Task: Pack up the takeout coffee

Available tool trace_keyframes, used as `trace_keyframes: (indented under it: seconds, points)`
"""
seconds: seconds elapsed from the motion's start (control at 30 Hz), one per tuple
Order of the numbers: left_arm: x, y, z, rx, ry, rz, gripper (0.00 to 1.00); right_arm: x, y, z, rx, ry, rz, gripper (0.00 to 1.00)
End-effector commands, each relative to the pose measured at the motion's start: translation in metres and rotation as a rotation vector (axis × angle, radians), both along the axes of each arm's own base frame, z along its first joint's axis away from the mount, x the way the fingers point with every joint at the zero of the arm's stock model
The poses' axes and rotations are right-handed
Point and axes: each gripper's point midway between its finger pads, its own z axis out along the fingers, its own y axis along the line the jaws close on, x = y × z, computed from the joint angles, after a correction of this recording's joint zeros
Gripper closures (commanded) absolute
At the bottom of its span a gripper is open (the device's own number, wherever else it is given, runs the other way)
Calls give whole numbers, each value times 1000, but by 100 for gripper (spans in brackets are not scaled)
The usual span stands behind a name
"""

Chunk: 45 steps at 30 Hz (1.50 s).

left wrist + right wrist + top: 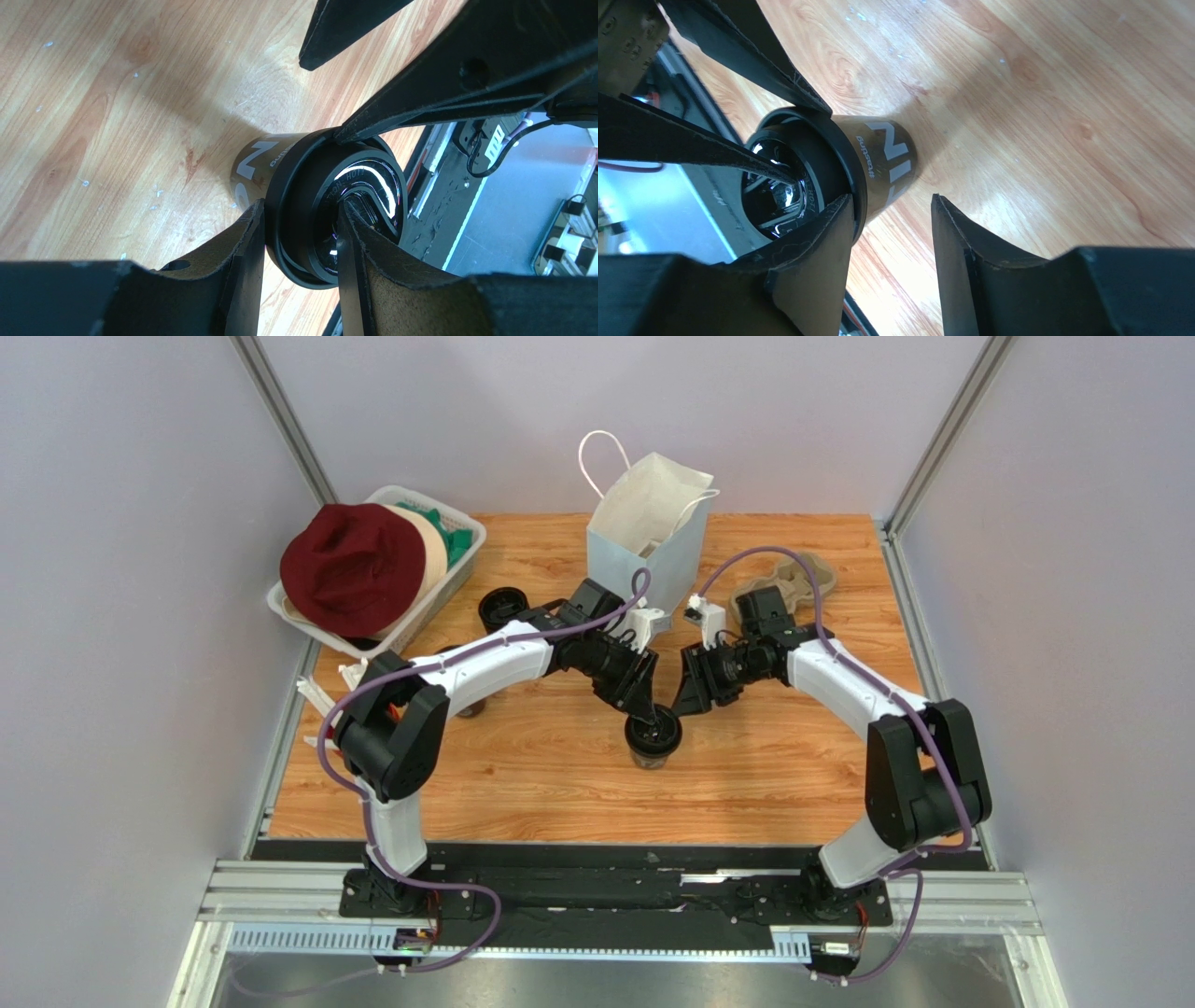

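Observation:
The takeout coffee (654, 742) is a dark brown cup with a black lid, standing on the wooden table mid-front. My left gripper (648, 711) comes down on it from the upper left. In the left wrist view that gripper (300, 206) is shut on the cup (253, 164): one finger sits outside the lid's rim, the other in the lid's top recess. My right gripper (687, 707) reaches in from the right. In the right wrist view it (892, 203) stands open beside the cup (889, 157), with its left finger (822, 238) against the lid's edge and only bare table between its fingers.
A pale-blue paper bag (643, 532) stands open at the back centre. A grey pulp cup tray (793, 585) lies to its right. A white bin (456, 567) holding a dark red hat (351, 567) sits back left, and another dark cup (502, 606) stands near it.

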Motion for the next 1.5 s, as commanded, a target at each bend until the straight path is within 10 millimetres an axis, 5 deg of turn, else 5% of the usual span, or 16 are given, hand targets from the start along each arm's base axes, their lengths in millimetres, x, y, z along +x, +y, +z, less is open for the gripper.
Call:
trace_keyframes:
  seconds: [0.0,0.13,0.4,1.03,1.47]
  points:
    - [9,23,-44,174,-85,23,60,16,-12,26,-65,-164,-5,48]
    - [9,21,-40,165,-85,20,60,17,-21,60,-70,-282,10,42]
    - [12,16,-20,127,-109,9,54,-1,-25,77,-65,-392,79,36]
    - [13,5,18,39,-149,-19,27,-37,-12,56,-67,-494,212,20]
    - [14,-1,76,-52,-242,-71,6,-43,1,44,-112,-541,290,16]
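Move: The black lid, already on its coffee cup, has its middle about 3 cm back from the left hand and a centimetre below it; the left fingers straddle its far rim. From the right hand it lies some 4 cm back, 3 cm to the left and 1 cm lower. The paper bag stands roughly 20 cm straight ahead of the left hand at similar height; the cup carrier is about 21 cm ahead of the right hand, 18 cm to its right and 9 cm lower. The lid is released by both hands: the right finger comes free of the rim as that hand rises about 7 cm and shifts slightly right, then swings back 5 cm, sinking partway and returning left beside the lid, opening wide and rolling some 30 degrees. The left hand stays near the far rim, spreads its fingers until their pinch ends, and lifts a little at the last. ##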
